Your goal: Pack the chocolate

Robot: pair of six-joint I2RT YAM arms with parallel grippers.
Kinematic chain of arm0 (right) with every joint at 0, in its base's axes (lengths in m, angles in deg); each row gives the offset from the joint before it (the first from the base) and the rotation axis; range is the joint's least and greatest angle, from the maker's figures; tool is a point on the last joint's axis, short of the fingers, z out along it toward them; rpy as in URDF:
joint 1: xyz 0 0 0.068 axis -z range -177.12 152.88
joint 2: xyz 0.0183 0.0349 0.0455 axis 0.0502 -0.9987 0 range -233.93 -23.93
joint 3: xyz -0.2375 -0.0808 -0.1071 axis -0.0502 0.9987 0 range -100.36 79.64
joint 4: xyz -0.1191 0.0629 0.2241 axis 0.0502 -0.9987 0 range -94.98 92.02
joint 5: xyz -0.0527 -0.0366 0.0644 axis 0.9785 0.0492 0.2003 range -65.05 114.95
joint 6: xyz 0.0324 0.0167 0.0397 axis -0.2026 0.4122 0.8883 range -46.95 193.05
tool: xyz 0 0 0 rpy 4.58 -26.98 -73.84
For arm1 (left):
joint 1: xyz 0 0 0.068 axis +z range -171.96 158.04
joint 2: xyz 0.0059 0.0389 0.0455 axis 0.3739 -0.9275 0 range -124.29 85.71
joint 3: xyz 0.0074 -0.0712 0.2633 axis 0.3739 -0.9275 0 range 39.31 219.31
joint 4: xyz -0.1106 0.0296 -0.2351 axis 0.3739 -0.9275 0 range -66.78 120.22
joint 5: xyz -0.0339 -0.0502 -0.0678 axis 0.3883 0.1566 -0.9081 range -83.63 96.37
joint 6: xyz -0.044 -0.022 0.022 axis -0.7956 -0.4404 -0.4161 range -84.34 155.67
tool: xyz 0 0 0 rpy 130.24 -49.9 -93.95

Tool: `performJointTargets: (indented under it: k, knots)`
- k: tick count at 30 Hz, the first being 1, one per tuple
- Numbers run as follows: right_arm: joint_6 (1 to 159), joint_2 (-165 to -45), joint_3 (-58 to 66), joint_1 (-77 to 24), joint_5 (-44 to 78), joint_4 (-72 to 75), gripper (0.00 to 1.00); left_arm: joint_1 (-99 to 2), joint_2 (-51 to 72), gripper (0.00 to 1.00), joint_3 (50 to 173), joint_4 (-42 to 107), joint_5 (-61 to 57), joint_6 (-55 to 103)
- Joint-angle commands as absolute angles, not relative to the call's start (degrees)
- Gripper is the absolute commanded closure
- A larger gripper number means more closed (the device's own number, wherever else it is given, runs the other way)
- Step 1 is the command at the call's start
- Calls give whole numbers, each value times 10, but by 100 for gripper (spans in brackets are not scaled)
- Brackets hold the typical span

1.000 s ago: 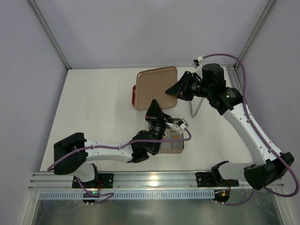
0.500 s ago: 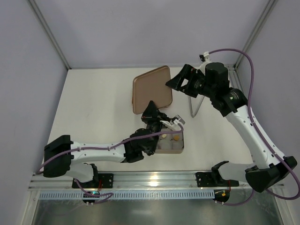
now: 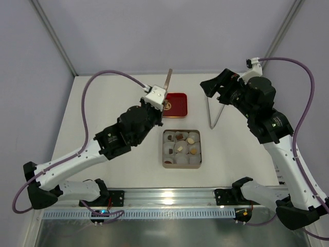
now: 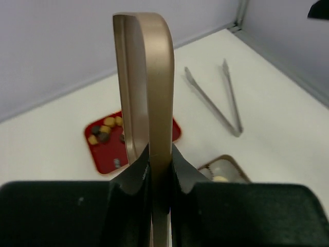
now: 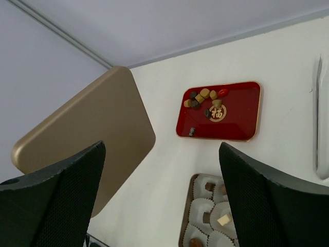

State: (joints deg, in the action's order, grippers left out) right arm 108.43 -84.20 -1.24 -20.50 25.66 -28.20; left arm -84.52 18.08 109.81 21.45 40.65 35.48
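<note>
Loose chocolates, brown and gold, lie in a corner of a red tray, which also shows in the top view and the left wrist view. More chocolates sit in white paper cups in a gold box, seen too in the right wrist view. My left gripper is shut on the gold lid and holds it upright, edge-on, above the tray. My right gripper is open and empty, raised near the tongs.
Metal tongs lie on the white table right of the red tray, and show in the left wrist view. Grey walls close in the back and both sides. A metal rail runs along the near edge.
My left arm has lifted the gold lid off the table and turned it upright, uncovering the red tray. It left the box. My right gripper drew back to the right.
</note>
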Motion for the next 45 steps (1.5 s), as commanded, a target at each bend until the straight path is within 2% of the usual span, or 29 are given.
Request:
performJointTargets:
  k: [1,7,11,17,27,45]
  knots:
    - [1069,-833,32,-200,276,-263,9,-776,201,100,1112,130,206,110]
    - [1062,-818,105,-195,262,-245,9,-674,206,100,1030,234,-48,-130]
    - [1060,-806,156,-194,258,-233,9,-632,208,100,952,363,-128,-255]
    - [1069,-790,236,-194,257,-208,9,-622,189,100,861,518,-170,-358]
    - [1076,-773,327,-194,233,-177,9,-619,130,100,786,651,-205,-411]
    - [1087,-775,409,-194,235,-142,9,-607,45,100,725,760,-231,-427]
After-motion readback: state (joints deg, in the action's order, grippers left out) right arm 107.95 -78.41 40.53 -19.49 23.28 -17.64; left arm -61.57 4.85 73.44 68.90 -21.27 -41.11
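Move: The left hand still pinches the lid, which stands edge-up. The box lies nearly below that hand, roughly 34 cm down, 7 cm to its right and 2 cm back; the red tray is about 21 cm ahead, 1 cm left. The lid's middle is some 15 cm left of the open right hand, 2 cm ahead and a little lower; from that hand the box is 9 cm left and 6 cm back, the tongs 9 cm right, 15 cm ahead, both far below. Keeping its pinch on the lid's edge, the left hand sinks about 16 cm towards the box and drifts right some 6 cm, tipping down and rolling nearly a quarter turn to swing the lid over. The right hand, wide open, drops about 26 cm with a slight tip downward, bringing its spread fingers around the lid's far right corner without closing. ##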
